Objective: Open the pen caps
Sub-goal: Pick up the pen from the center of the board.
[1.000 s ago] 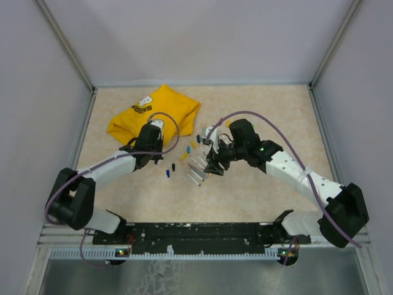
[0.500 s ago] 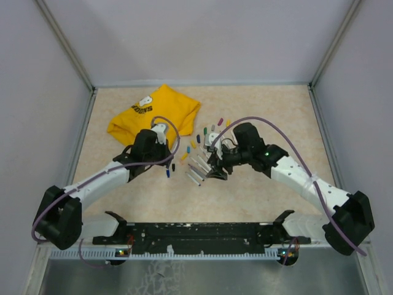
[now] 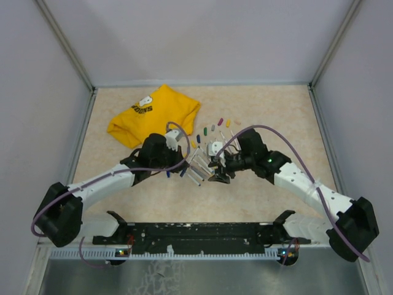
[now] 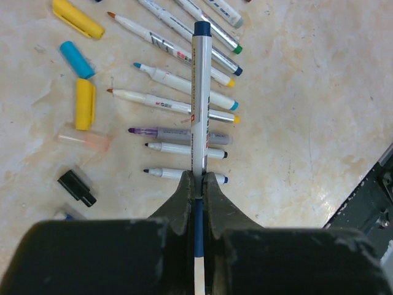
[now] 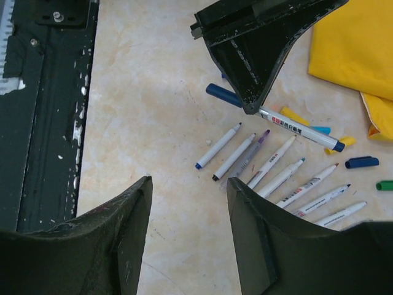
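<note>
My left gripper (image 4: 198,178) is shut on a white-barrelled pen (image 4: 201,104) with a dark blue end, held well above the table. A dark blue section of it sits between the jaws. In the right wrist view, a blue piece (image 5: 223,94) sticks out behind the left fingers (image 5: 258,55). Several uncapped pens (image 4: 184,148) lie in a row under it. Loose pen caps lie beside them: yellow (image 4: 84,103), blue (image 4: 77,59), pink (image 4: 83,140), black (image 4: 77,187). My right gripper (image 5: 189,184) is open over bare table, just short of the row (image 5: 288,175). The grippers (image 3: 184,161) (image 3: 216,175) face each other.
A yellow T-shirt (image 3: 153,114) lies at the back left, just behind the left arm. More caps, green (image 3: 205,130), purple (image 3: 220,121) and yellow (image 3: 228,123), are scattered behind the pens. The black base rail (image 3: 196,232) runs along the near edge.
My left arm has swung right with its pen, over the row of pens and close to the right gripper. The right gripper has drifted nearer the front edge, and its jaws have narrowed a little.
</note>
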You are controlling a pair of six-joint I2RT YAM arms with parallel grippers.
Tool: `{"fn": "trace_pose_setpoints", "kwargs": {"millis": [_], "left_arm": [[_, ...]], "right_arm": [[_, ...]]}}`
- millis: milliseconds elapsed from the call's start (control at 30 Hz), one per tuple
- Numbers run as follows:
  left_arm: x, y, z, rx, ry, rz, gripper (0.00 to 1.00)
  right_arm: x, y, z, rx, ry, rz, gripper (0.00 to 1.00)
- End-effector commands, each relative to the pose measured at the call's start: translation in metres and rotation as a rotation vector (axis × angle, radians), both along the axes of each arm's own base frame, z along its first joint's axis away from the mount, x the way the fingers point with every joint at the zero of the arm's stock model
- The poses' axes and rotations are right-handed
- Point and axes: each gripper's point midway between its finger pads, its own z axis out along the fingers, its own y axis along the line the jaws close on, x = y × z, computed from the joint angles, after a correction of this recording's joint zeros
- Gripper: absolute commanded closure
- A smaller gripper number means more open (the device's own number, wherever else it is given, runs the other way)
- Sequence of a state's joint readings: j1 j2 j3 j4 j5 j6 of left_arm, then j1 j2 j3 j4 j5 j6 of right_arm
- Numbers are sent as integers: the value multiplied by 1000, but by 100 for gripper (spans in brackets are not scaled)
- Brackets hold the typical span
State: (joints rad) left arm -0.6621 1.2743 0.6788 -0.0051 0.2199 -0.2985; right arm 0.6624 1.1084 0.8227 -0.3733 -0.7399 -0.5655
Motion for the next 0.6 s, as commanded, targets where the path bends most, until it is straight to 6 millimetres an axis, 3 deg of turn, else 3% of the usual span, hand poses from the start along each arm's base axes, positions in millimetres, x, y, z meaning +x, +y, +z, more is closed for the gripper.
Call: {"fn": "trace_pose_setpoints", "kwargs": {"millis": [0, 200, 567], "left_arm": [[-19, -25, 6, -81, 26, -129, 100], [-50, -51, -6, -136, 128, -321, 100], [-76, -83, -6, -160, 170, -483, 100]], "right_arm": [[4, 2, 9, 51, -170, 78, 48], [-2, -17, -8, -8, -486, 230, 49], [9, -15, -46, -225, -702, 272, 54]]}}
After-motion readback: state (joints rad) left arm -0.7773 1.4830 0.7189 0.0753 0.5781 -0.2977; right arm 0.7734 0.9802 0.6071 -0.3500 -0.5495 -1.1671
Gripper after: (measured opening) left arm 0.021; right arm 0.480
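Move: The left hand already grips the dark-blue marker near its cap, the marker's middle some 2 cm ahead and 2 cm right; the open right gripper it is taken to lies about 6 cm back, 11 cm right and 7 cm higher. From the right hand that marker is about 8 cm ahead, 9 cm left and 7 cm down. On the table, roughly 15 cm below the right hand, lie two thin white pens, level and 7 cm left, and the purple marker, 2 cm ahead, 6 cm left. Left hand carries the marker about 10 cm back-right towards the open right one, which sinks 5 cm, tilting markedly. ##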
